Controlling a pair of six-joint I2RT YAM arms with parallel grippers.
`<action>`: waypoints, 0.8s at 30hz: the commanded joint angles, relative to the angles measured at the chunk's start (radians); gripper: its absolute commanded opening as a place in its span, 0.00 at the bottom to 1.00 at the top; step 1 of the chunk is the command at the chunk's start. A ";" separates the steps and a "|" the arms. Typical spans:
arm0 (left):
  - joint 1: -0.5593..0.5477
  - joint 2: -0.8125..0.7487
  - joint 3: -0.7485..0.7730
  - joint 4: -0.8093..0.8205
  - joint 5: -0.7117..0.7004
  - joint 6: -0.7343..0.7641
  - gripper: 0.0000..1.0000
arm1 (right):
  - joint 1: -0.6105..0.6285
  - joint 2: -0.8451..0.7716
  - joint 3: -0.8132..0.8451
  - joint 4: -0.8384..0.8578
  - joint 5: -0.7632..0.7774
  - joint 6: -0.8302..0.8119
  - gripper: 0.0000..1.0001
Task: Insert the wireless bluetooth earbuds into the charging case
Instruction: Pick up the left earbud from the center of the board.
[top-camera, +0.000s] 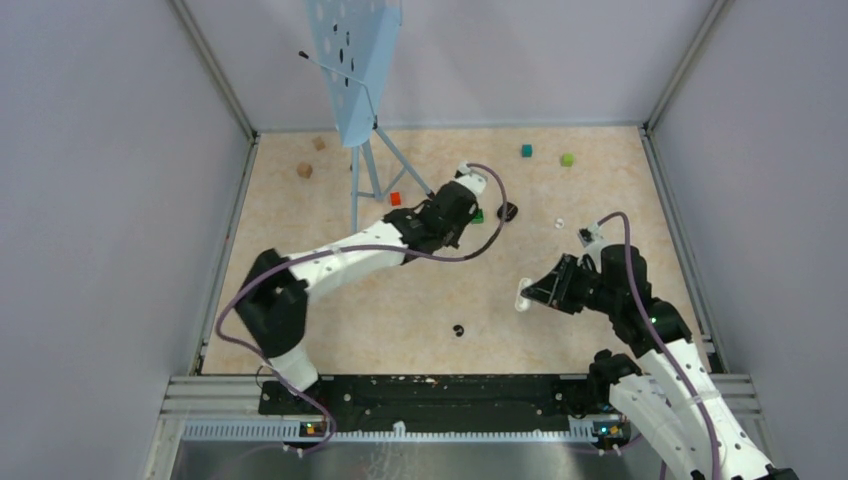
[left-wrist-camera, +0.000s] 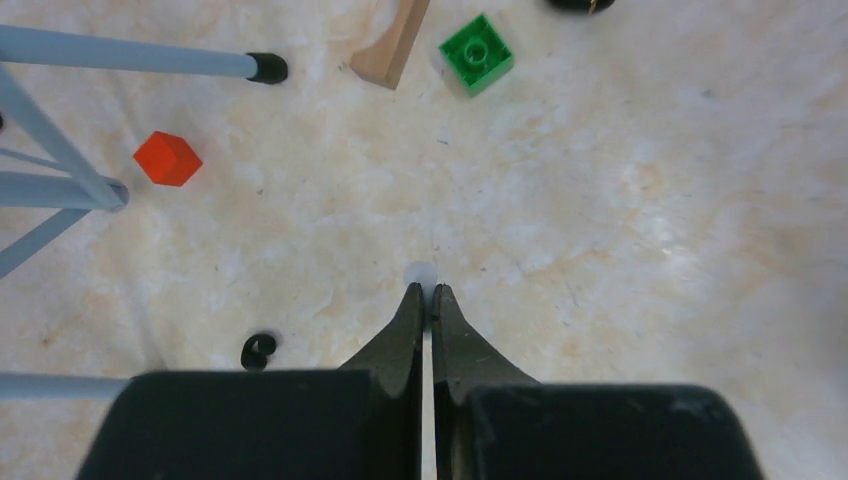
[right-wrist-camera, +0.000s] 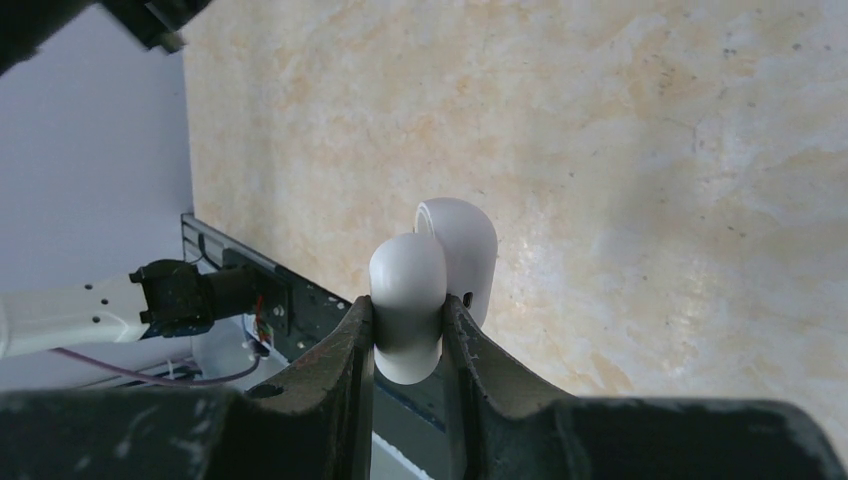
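My left gripper (left-wrist-camera: 427, 292) points down at the table with its jaws shut. A small white earbud (left-wrist-camera: 420, 272) lies on the table and shows just beyond the tips. In the top view my wrist (top-camera: 447, 213) covers that spot. A tiny black curled earbud (left-wrist-camera: 258, 350) lies to the left of my fingers. Another white earbud (top-camera: 559, 223) and a black one (top-camera: 458, 330) lie loose on the table. My right gripper (right-wrist-camera: 408, 318) is shut on the white charging case (right-wrist-camera: 410, 290), held above the table (top-camera: 523, 293) with its lid part (right-wrist-camera: 462, 250) behind.
A green brick (left-wrist-camera: 476, 52), a wooden block (left-wrist-camera: 392, 45) and a red cube (left-wrist-camera: 166, 158) lie beyond my left fingers. The blue stand's legs (left-wrist-camera: 130, 62) run along the left. A dark object (top-camera: 507, 211) lies right of the green brick. More cubes (top-camera: 526, 151) sit at the back.
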 joint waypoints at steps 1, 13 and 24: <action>0.002 -0.255 -0.102 0.068 0.111 -0.071 0.00 | -0.009 -0.004 -0.018 0.136 -0.098 0.008 0.00; 0.001 -0.562 -0.354 0.237 0.578 -0.392 0.00 | -0.009 -0.079 -0.221 0.539 -0.301 0.140 0.00; -0.001 -0.647 -0.539 0.525 0.764 -0.596 0.00 | -0.008 -0.088 -0.353 0.800 -0.360 0.315 0.00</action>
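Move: The left hand, already holding the white earbud some 10 cm above the board, has the open white charging case about 18 cm back, 12 cm to its right and 3 cm higher. On the board, 10 cm lower, lie one black earbud 3 cm ahead and 12 cm left, another 15 cm back and 4 cm right, and the green block 10 cm ahead and 8 cm right. From the right hand, holding the case, the white earbud is 18 cm ahead, 14 cm left, 3 cm lower. Keeping its pinch on the white earbud, the left hand goes on rising about 11 cm, then draws back some 15 cm towards the charging case while its wrist swings the fingers from forward-and-down round to point mostly right. The right hand keeps its grip on the case and brings it about 5 cm left to meet the earbud, turning its fingers farther left. ##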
